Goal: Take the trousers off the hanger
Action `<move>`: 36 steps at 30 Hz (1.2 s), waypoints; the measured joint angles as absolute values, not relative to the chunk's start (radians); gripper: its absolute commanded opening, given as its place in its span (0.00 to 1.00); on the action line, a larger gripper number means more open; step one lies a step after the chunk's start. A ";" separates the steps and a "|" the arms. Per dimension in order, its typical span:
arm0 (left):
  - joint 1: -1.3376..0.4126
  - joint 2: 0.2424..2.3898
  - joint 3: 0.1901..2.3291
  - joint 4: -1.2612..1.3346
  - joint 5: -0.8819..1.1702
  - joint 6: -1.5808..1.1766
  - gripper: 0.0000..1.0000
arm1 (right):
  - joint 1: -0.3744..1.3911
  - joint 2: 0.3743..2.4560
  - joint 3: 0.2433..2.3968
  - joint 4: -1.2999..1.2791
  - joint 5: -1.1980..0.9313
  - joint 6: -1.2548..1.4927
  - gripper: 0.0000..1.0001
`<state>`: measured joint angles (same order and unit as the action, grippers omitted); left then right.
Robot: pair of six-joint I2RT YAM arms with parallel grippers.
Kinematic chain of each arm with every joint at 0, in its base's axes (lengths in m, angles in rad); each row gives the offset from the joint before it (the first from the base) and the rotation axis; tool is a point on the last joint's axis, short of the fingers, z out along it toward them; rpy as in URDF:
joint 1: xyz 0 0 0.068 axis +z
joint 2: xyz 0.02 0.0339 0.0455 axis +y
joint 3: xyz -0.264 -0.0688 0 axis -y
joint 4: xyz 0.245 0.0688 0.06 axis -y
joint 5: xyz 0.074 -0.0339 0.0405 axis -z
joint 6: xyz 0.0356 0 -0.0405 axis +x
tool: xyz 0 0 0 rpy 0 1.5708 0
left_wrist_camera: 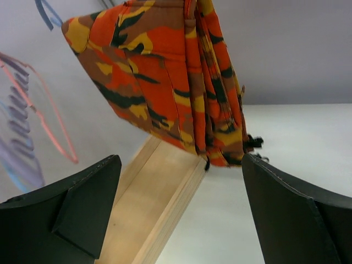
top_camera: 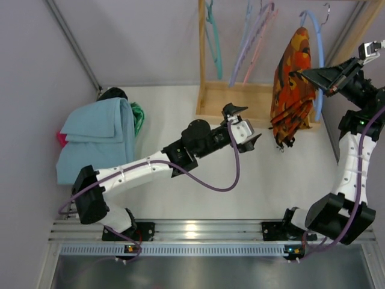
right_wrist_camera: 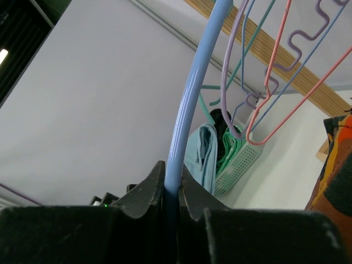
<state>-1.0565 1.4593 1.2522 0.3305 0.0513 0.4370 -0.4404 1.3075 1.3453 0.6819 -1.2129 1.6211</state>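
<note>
The orange camouflage trousers (top_camera: 292,87) hang folded over a blue hanger (top_camera: 316,42) held up off the wooden rack at the back right. They fill the top of the left wrist view (left_wrist_camera: 165,82). My right gripper (top_camera: 316,77) is shut on the blue hanger (right_wrist_camera: 190,110), its jaws pinching the hanger's arm beside the trousers. My left gripper (top_camera: 243,123) is open and empty, a little left of and below the trousers' lower edge, with its fingers (left_wrist_camera: 82,203) spread wide.
The wooden rack base (top_camera: 231,99) lies under the trousers. Teal, purple and pink empty hangers (top_camera: 252,36) hang to the left. A basket of folded teal and green clothes (top_camera: 99,135) sits at the far left.
</note>
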 measured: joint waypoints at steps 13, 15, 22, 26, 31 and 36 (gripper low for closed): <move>-1.173 1.769 1.455 0.635 0.029 0.476 0.79 | -0.440 0.899 1.224 0.097 -1.094 1.351 0.00; -1.179 1.780 1.469 0.664 0.027 0.472 0.78 | -0.440 0.869 1.211 0.037 -1.069 1.335 0.00; -1.209 1.790 1.485 0.743 0.025 0.453 0.76 | -0.440 0.852 1.202 -0.125 -0.986 1.311 0.00; -1.238 1.800 1.485 0.759 0.016 0.440 0.76 | -0.440 0.852 1.202 -0.160 -0.960 1.309 0.00; -1.258 1.844 1.497 0.768 -0.029 0.436 0.77 | -0.440 0.852 1.202 -0.166 -0.955 1.309 0.00; -1.256 1.914 1.526 0.768 -0.091 0.432 0.77 | -0.440 0.852 1.202 -0.168 -0.967 1.307 0.00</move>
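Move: The camouflage trousers hang roughly 13 cm to the right of my open left hand, about 8 cm farther out and 2 cm above it. The blue hanger carrying them is some 17 cm to this hand's right, 9 cm ahead and 10 cm up, and the purple hanger about 20 cm straight ahead, 8 cm up. From my right hand, pinching the blue hanger, the trousers are some 10 cm below, 4 cm left and 2 cm ahead. I sweep my left hand some 13 cm right to the camouflage trousers, hopping up about 5 cm and drifting back before sinking again, fingers tilting up some 15 degrees and narrowing to about three-quarters open around the cloth without shutting. My right hand keeps its pinch on the blue hanger, drawing it back about 7 cm and a little down while turning clockwise and tipping down, then holds. ##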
